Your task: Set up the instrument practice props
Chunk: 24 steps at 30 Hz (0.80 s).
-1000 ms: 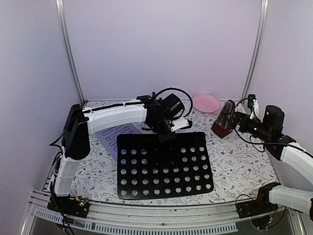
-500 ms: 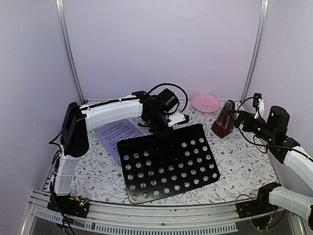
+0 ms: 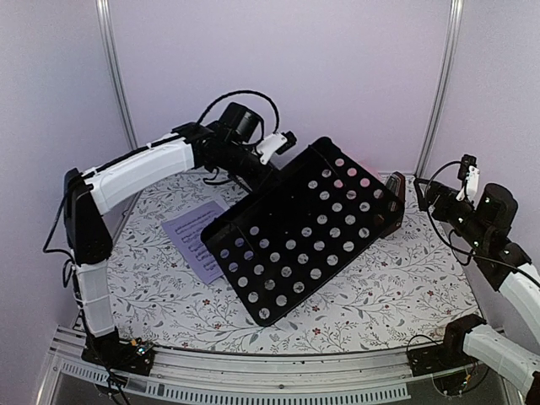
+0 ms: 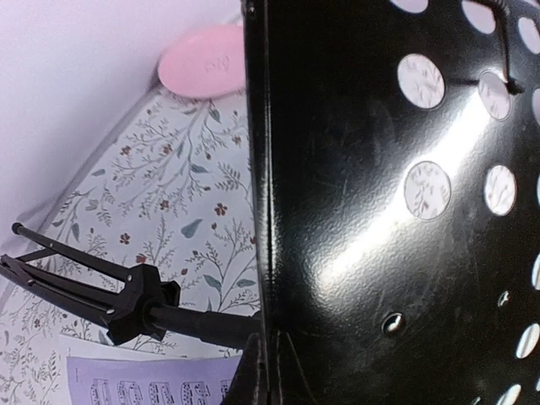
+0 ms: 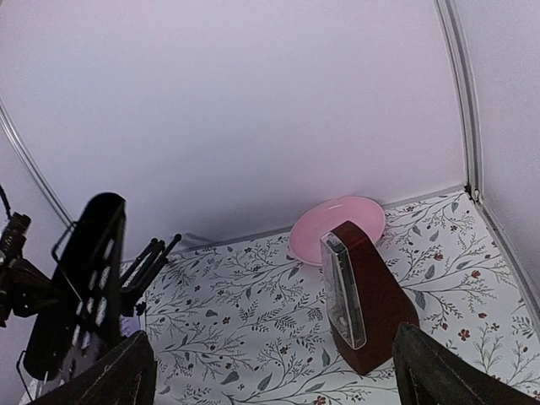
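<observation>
The black perforated music stand desk (image 3: pixel 304 228) hangs tilted above the table, and my left gripper (image 3: pixel 268 175) is shut on its upper edge. In the left wrist view the desk's edge (image 4: pixel 261 211) runs up from my left gripper (image 4: pixel 268 359), and its folded tripod legs (image 4: pixel 84 287) stick out to the left. A light purple sheet-music page (image 3: pixel 190 238) lies flat at the left. The red-brown metronome (image 5: pixel 363 295) stands upright by the desk's far right corner. My right gripper (image 3: pixel 434 201) is open a little to its right, holding nothing; the right wrist view shows the right gripper (image 5: pixel 278 380) short of the metronome.
A pink round plate (image 5: pixel 325 224) lies behind the metronome by the back wall, also seen in the left wrist view (image 4: pixel 207 59). White walls with metal corner posts (image 3: pixel 118 93) close in the floral table (image 3: pixel 396 287).
My left arm has swung up and back, lifting the desk from flat on the table to a steep tilt. The desk now hides the plate from above. The right arm drew back slightly.
</observation>
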{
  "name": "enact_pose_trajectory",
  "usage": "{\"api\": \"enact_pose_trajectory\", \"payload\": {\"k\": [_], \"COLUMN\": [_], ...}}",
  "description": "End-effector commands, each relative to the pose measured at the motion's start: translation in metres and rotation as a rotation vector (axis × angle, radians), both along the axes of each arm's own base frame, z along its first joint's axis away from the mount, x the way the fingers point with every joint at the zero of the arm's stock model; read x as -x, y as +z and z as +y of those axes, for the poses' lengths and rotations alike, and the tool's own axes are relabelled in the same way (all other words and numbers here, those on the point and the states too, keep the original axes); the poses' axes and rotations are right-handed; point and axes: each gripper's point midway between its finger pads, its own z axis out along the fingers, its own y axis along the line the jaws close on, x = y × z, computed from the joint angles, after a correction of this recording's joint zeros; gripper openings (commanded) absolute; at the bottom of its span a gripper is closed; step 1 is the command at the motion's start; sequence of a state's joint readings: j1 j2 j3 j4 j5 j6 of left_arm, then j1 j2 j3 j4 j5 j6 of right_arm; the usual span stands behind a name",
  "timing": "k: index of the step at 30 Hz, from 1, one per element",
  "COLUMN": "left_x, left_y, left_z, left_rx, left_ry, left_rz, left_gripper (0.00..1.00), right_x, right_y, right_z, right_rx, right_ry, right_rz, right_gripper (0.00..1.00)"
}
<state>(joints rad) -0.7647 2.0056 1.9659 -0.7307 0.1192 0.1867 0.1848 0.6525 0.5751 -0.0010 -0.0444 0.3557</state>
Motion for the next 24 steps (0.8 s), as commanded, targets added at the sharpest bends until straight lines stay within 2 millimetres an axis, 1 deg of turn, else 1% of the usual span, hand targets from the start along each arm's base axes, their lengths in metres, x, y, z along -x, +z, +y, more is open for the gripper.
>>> {"api": "enact_pose_trajectory", "payload": {"k": [1, 5, 9, 10, 14, 20, 22, 24], "left_x": [-0.011, -0.001, 0.014, 0.015, 0.013, 0.014, 0.016, 0.017], "left_y": [0.198, 0.249, 0.292, 0.303, 0.327, 0.358, 0.366, 0.370], "left_z": [0.029, 0.052, 0.073, 0.081, 0.107, 0.130, 0.136, 0.145], "left_rx": [0.485, 0.651, 0.819, 0.863, 0.995, 1.183, 1.256, 1.335], "left_ry": [0.057, 0.037, 0.014, 0.020, 0.051, 0.130, 0.151, 0.190], "left_rz": [-0.313, -0.341, -0.368, -0.383, -0.371, -0.331, -0.304, -0.270], "left_gripper": [0.00, 0.00, 0.00, 0.00, 0.00, 0.00, 0.00, 0.00], "right_x": [0.000, -0.003, -0.005, -0.006, -0.008, -0.011, -0.013, -0.014], "right_y": [0.007, 0.002, -0.004, -0.005, -0.006, -0.007, -0.008, -0.009], "right_z": [-0.010, -0.007, 0.002, 0.005, 0.016, 0.035, 0.040, 0.045], "right_rx": [-0.013, -0.012, -0.004, -0.003, 0.009, 0.022, 0.021, 0.016], "right_ry": [-0.056, -0.043, 0.009, 0.024, 0.087, 0.198, 0.226, 0.253], "right_rz": [-0.005, -0.001, -0.019, -0.021, -0.026, -0.024, -0.022, -0.024], "right_gripper": [0.99, 0.99, 0.99, 0.99, 0.99, 0.99, 0.99, 0.99]}}
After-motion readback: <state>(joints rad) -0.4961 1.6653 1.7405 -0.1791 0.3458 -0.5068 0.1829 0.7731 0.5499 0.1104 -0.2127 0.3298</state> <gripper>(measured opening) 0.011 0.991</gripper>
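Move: The left hand already holds the music stand by the long rim of its black desk; the desk's middle lies about 11 cm back, 6 cm right and 8 cm below. Near table height, some 20 cm down, the sheet music lies 4 cm back and 18 cm left of that hand, the pink plate 23 cm ahead and 26 cm right. The metronome is 3 cm ahead, 33 cm right, 15 cm down. From the right hand the desk's middle lies 30 cm left, 3 cm back and 14 cm below. Still pinching the desk's rim between shut fingers, the left hand hoists the music stand about 20 cm up and 10 cm left, with a little forward, quick at first and then easing. Its wrist swings some 50 degrees, so the fingers go from slanting down to level, pointing right. The right hand, empty and open, eases about 3 cm left and slightly down. ##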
